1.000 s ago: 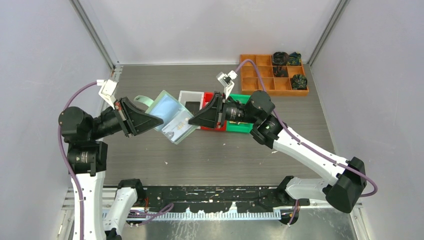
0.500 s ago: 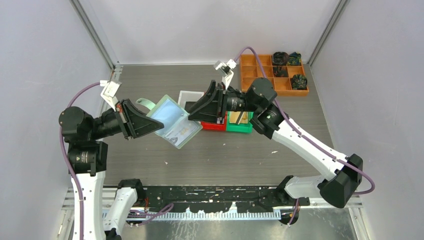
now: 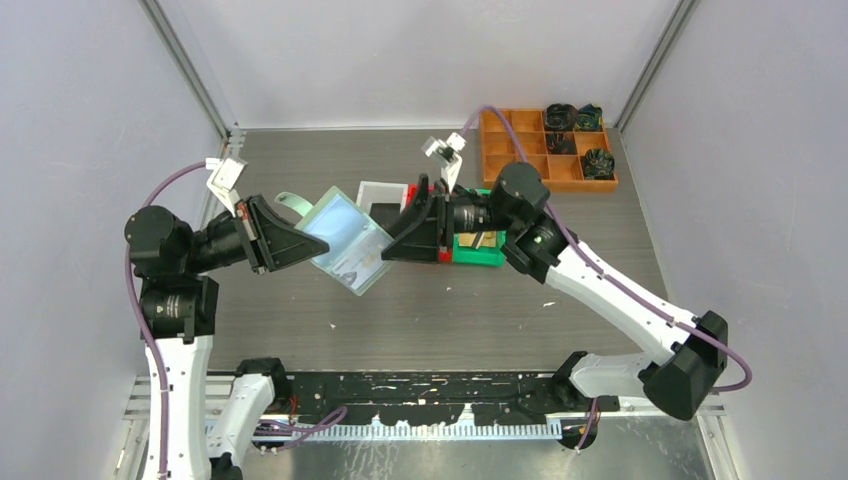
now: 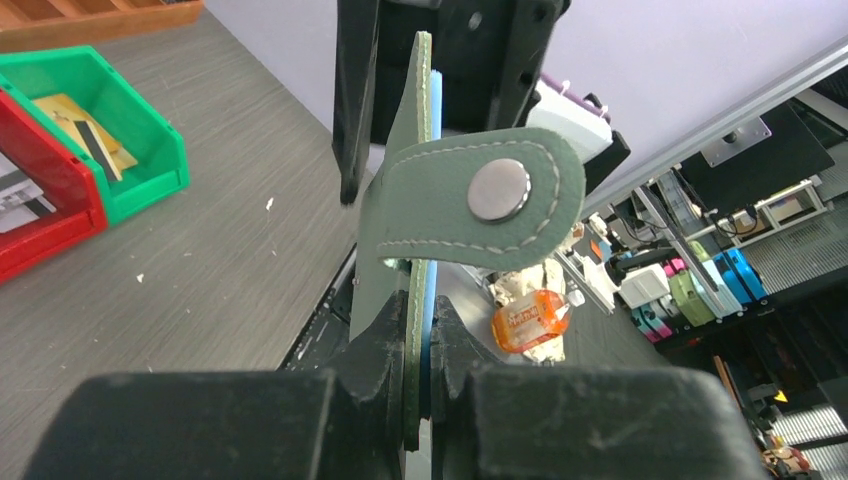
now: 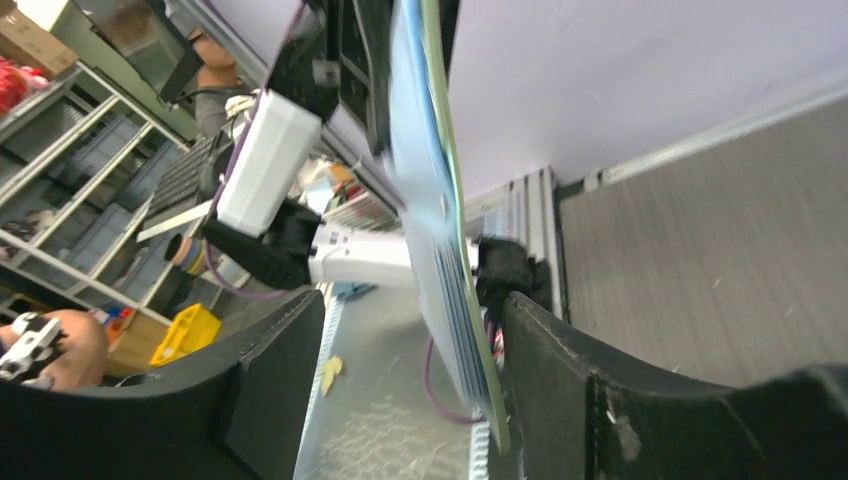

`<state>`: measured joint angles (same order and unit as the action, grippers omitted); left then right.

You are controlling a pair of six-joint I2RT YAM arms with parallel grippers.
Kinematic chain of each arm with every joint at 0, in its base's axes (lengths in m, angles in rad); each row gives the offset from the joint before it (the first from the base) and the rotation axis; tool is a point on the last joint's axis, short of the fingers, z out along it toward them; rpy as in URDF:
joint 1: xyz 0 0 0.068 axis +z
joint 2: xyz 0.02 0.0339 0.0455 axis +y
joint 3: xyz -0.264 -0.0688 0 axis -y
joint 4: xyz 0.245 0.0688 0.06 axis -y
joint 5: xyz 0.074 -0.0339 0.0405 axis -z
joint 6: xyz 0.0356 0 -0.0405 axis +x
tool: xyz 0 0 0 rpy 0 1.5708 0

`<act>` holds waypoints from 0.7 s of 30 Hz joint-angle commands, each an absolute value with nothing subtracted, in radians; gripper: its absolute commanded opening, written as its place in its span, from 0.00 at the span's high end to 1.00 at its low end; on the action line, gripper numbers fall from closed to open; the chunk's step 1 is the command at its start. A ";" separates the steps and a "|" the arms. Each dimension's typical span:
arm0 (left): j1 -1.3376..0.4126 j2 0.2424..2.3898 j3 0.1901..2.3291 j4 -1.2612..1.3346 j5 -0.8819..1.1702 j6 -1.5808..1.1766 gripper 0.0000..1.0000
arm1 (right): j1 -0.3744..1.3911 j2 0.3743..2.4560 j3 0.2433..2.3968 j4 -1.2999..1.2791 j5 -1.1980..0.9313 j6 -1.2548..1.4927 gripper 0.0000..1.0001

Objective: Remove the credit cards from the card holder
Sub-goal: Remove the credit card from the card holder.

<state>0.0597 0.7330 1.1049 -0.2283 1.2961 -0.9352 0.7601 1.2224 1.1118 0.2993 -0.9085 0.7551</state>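
Observation:
The card holder (image 3: 345, 243), a mint-green wallet with clear pockets, hangs tilted above the table, and my left gripper (image 3: 306, 244) is shut on its left edge. The left wrist view has it edge-on (image 4: 419, 150) between the left gripper's (image 4: 420, 345) jaws, its snap tab (image 4: 480, 200) folded across. My right gripper (image 3: 392, 243) stands open, its fingers on either side of the holder's right edge (image 5: 445, 260) without pinching it. A pale printed credit card (image 3: 366, 268) shows in a pocket. More credit cards lie in the bins: a gold one (image 4: 62, 108) and a black one (image 3: 385, 212).
White bin (image 3: 378, 189), red bin (image 3: 416, 191) and green bin (image 3: 487, 255) stand in a row just behind the right gripper. An orange compartment tray (image 3: 520, 160) with dark bundles sits at the back right corner. Small crumbs dot the grey table (image 3: 400, 320).
The right gripper's jaws have opened. It stayed at the holder's right edge. The left gripper kept its hold and shifted only slightly.

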 commanded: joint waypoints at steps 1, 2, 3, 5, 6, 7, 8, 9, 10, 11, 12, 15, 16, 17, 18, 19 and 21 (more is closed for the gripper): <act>0.055 0.715 1.082 -0.202 1.344 -0.912 1.00 | 0.763 1.314 1.315 0.201 -0.908 0.610 0.28; 0.057 0.712 1.078 -0.209 1.357 -0.898 1.00 | 0.762 1.352 1.354 0.192 -0.936 0.607 0.28; 0.057 0.709 1.078 -0.222 1.370 -0.881 1.00 | 0.763 1.385 1.384 0.200 -0.966 0.616 0.27; 0.056 0.707 1.083 -0.273 1.394 -0.828 1.00 | 0.768 1.436 1.434 0.219 -1.001 0.636 0.28; 0.056 0.707 1.088 -0.310 1.401 -0.789 1.00 | 0.776 1.452 1.451 0.222 -1.019 0.637 0.31; 0.057 0.708 1.097 -0.354 1.405 -0.747 1.00 | 0.785 1.464 1.467 0.219 -1.034 0.635 0.34; 0.055 0.709 1.108 -0.393 1.406 -0.708 1.00 | 0.798 1.472 1.481 0.204 -1.045 0.628 0.38; 0.055 0.711 1.116 -0.425 1.408 -0.677 1.00 | 0.805 1.478 1.494 0.187 -1.051 0.612 0.44; 0.056 0.715 1.123 -0.445 1.409 -0.657 1.00 | 0.815 1.484 1.510 0.144 -1.053 0.586 0.50; 0.056 0.717 1.124 -0.456 1.413 -0.643 1.00 | 0.828 1.488 1.523 0.089 -1.055 0.560 0.56; 0.056 0.719 1.124 -0.460 1.416 -0.634 1.00 | 0.839 1.489 1.533 0.061 -1.060 0.538 0.61; 0.056 0.723 1.128 -0.510 1.416 -0.571 1.00 | 0.863 1.493 1.548 0.027 -1.065 0.511 0.73; 0.056 0.725 1.131 -0.534 1.411 -0.544 0.99 | 0.868 1.494 1.552 0.017 -1.063 0.505 0.77; 0.056 0.729 1.140 -0.569 1.403 -0.508 0.98 | 0.871 1.494 1.558 0.012 -1.060 0.502 0.84; 0.057 0.733 1.148 -0.610 1.387 -0.468 0.92 | 0.874 1.493 1.558 0.011 -1.055 0.503 0.89; 0.055 0.739 1.160 -0.664 1.360 -0.421 0.77 | 0.875 1.491 1.558 0.014 -1.041 0.504 0.97; 0.057 0.749 1.184 -0.739 1.259 -0.363 0.42 | 0.876 1.481 1.543 0.045 -0.985 0.527 0.99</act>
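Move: The card holder is pinched in my left hand, its middle about 3 cm to the right and 1 cm ahead of that hand, at about its height. From my open right hand, that middle lies some 5 cm left and 1 cm ahead, roughly level. Far below, some 38 cm down, the white box stands about 20 cm ahead and 3 cm left of my right hand; the red box stands about 19 cm ahead and 6 cm right of it. I swing my open right hand about 6 cm left along the card holder, first rising and reaching forward some 3 cm each, then dropping and drawing back, turning about 15 degrees counter-clockwise while the fingers shut to pinch the holder by its forward edge. Meanwhile my left hand sinks about 4 cm and eases back a little with the holder, then opens its fingers at the very end. ##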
